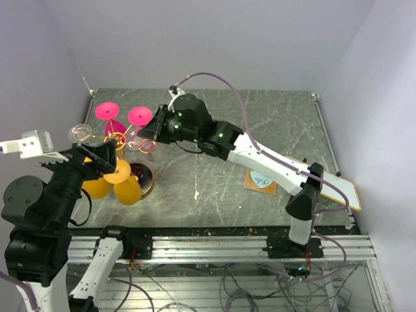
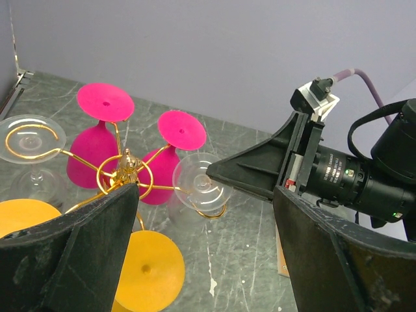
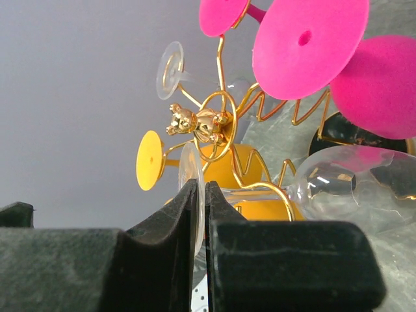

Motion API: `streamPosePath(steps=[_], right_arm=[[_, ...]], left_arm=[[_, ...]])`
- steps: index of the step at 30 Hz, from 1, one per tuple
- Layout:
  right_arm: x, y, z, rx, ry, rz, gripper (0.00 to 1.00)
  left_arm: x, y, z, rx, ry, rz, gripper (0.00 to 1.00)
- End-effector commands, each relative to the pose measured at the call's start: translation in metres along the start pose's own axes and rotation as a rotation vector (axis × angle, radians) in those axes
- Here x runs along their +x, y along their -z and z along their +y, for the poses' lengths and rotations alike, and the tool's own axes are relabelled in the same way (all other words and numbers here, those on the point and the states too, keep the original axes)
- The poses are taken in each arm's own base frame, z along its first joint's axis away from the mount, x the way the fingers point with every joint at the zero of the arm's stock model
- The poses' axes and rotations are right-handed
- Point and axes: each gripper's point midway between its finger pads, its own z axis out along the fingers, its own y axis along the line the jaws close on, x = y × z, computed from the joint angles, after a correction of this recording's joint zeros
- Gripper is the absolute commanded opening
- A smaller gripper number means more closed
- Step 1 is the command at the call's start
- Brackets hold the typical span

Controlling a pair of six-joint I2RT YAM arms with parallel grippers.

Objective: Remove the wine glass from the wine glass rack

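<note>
The gold wire wine glass rack (image 1: 117, 137) stands at the table's left, hung with pink, orange and clear glasses; its hub shows in the left wrist view (image 2: 127, 164) and the right wrist view (image 3: 207, 122). My right gripper (image 1: 145, 134) is shut on the foot disc of a clear wine glass (image 3: 192, 166) that still hangs in a loop arm, its bowl (image 3: 351, 179) to the right. The same foot shows in the left wrist view (image 2: 200, 183) with a right fingertip (image 2: 224, 171) on it. My left gripper (image 2: 205, 218) is open and empty above the orange glasses (image 1: 123, 182).
Two pink glasses (image 1: 123, 116) hang at the rack's far side and a second clear glass (image 1: 79, 133) at its left. A printed coaster (image 1: 260, 180) and a wooden board (image 1: 341, 190) lie to the right. Walls close in the left, back and right.
</note>
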Motion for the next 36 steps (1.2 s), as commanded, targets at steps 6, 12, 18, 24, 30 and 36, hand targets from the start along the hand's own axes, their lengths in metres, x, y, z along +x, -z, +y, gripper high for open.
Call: streamPosePath(steps=[6, 12, 18, 24, 30, 36], right_arm=[[0.002, -0.006, 0.035, -0.14, -0.03, 0.046, 0.0], [0.009, 0.003, 0.047, -0.197, -0.026, 0.083, 0.0], [0.004, 0.026, 0.048, -0.194, -0.043, 0.044, 0.0], [0.004, 0.055, 0.043, -0.186, -0.05, 0.027, 0.0], [0.011, 0.099, 0.045, -0.262, 0.04, 0.03, 0.0], [-0.01, 0.154, 0.03, -0.321, 0.144, -0.088, 0.0]], left_arm=[[-0.014, 0.012, -0.006, 0.025, -0.015, -0.044, 0.95], [-0.014, 0.012, -0.006, 0.024, -0.013, -0.046, 0.95], [-0.011, 0.01, -0.006, 0.026, -0.01, -0.037, 0.95], [-0.009, 0.006, -0.009, 0.044, -0.002, -0.026, 0.95], [-0.009, 0.002, -0.02, 0.097, 0.001, -0.017, 0.95], [-0.003, -0.013, -0.05, 0.264, 0.029, 0.025, 0.95]])
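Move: The right fingers already pinch the wine glass's foot, and the open mouth of its wire hook lies roughly 3 cm back, 1 cm to the left and 2 cm lower. The gold rack centre is about 8 cm to this hand's left, level ahead; the nearer pink foot is some 6 cm ahead and 1 cm left, the nearer orange foot about 10 cm back and 7 cm left, all near hand height. From the left hand, the wine glass's foot is about 10 cm ahead, 4 cm right and 10 cm below. Keeping the foot pinched between shut fingertips and the bowl hanging below, the right hand first eases about 2 cm left towards the rack centre while drawing back about as far and dipping a centimetre, working the stem towards the hook's mouth. It then turns and pulls away to the right, some 10 cm, still drawing back and rising about 4 cm over the open table, faster as it goes, the wrist turning roughly 10 degrees counter-clockwise. ##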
